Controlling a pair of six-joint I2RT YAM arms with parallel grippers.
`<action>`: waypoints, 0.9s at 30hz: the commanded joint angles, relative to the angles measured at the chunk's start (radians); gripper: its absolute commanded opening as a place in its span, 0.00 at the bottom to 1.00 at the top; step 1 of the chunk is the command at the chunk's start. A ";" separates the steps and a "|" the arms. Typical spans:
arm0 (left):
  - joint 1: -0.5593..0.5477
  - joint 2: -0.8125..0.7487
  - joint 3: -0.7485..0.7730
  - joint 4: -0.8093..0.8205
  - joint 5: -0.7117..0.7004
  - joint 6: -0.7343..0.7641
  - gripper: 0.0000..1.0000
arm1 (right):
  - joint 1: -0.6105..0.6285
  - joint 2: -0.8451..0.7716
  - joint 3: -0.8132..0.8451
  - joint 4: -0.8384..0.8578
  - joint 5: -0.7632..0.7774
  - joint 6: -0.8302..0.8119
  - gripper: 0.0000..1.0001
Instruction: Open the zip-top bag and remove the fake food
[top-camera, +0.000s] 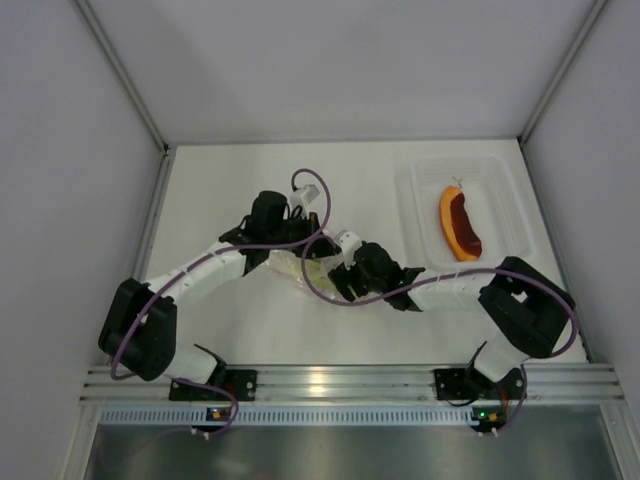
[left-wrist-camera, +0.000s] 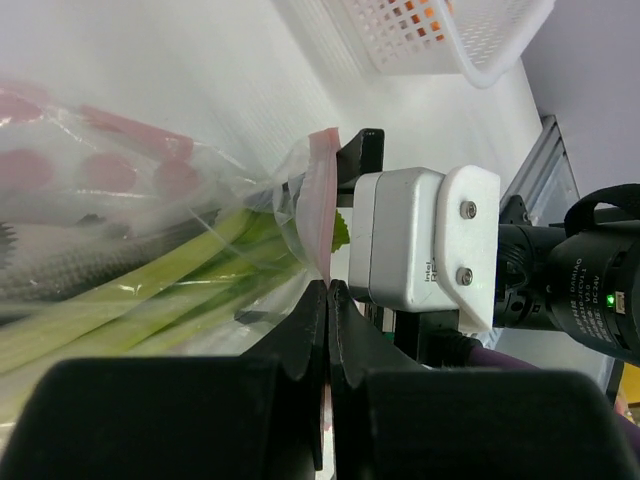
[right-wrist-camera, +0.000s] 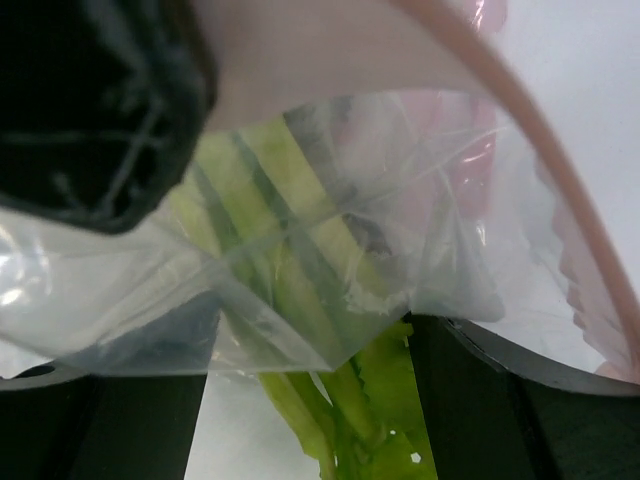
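The zip-top bag (top-camera: 296, 268) lies between the two grippers at the table's middle. My left gripper (left-wrist-camera: 328, 288) is shut on the bag's edge at the pink zip strip (left-wrist-camera: 322, 200). Green and pale leek-like stalks (left-wrist-camera: 150, 290) lie inside the clear film. My right gripper (right-wrist-camera: 310, 420) stands open at the bag's mouth. The green stalk ends (right-wrist-camera: 370, 400) stick out between its fingers (right-wrist-camera: 480, 400), with a gap on the left side. An orange and dark red slice (top-camera: 460, 225) rests in the clear tray (top-camera: 505, 190).
The tray stands at the back right, its lattice rim (left-wrist-camera: 480, 50) showing in the left wrist view. White walls close in the table on three sides. A metal rail (top-camera: 330, 382) runs along the near edge. The right wrist's camera housing (left-wrist-camera: 420, 250) sits just behind the zip strip.
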 joint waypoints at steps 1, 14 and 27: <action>-0.001 -0.041 -0.003 0.056 -0.010 0.008 0.00 | 0.001 0.082 0.035 -0.049 -0.043 -0.073 0.76; -0.001 -0.034 -0.013 0.056 -0.056 -0.012 0.00 | 0.079 0.136 0.061 0.054 0.003 -0.035 0.14; -0.002 -0.051 -0.036 0.051 -0.134 -0.004 0.00 | 0.108 -0.069 0.142 -0.089 0.044 -0.004 0.00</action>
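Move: Between the right hand's open fingers sits the celery's leafy end; the celery's middle is about 6 cm to that hand's left, 2 cm ahead and 2 cm lower, inside the zip-top bag. The grey fish lies roughly 4 cm farther out than the celery's middle. From the left hand, which holds the bag's pink rim, the celery's middle is some 6 cm to the left, 2 cm back and 14 cm below. Sinking about 2 cm, and edging as far left and a little forward, the right hand straddles the celery's leafy end, shuts its fingers from wide and pinches it; it then draws back about 2.5 cm while rising 3 cm. The left hand keeps its pinch on the bag rim, lowering it about 2 cm and shifting slightly left, then easing forward and a touch up. ##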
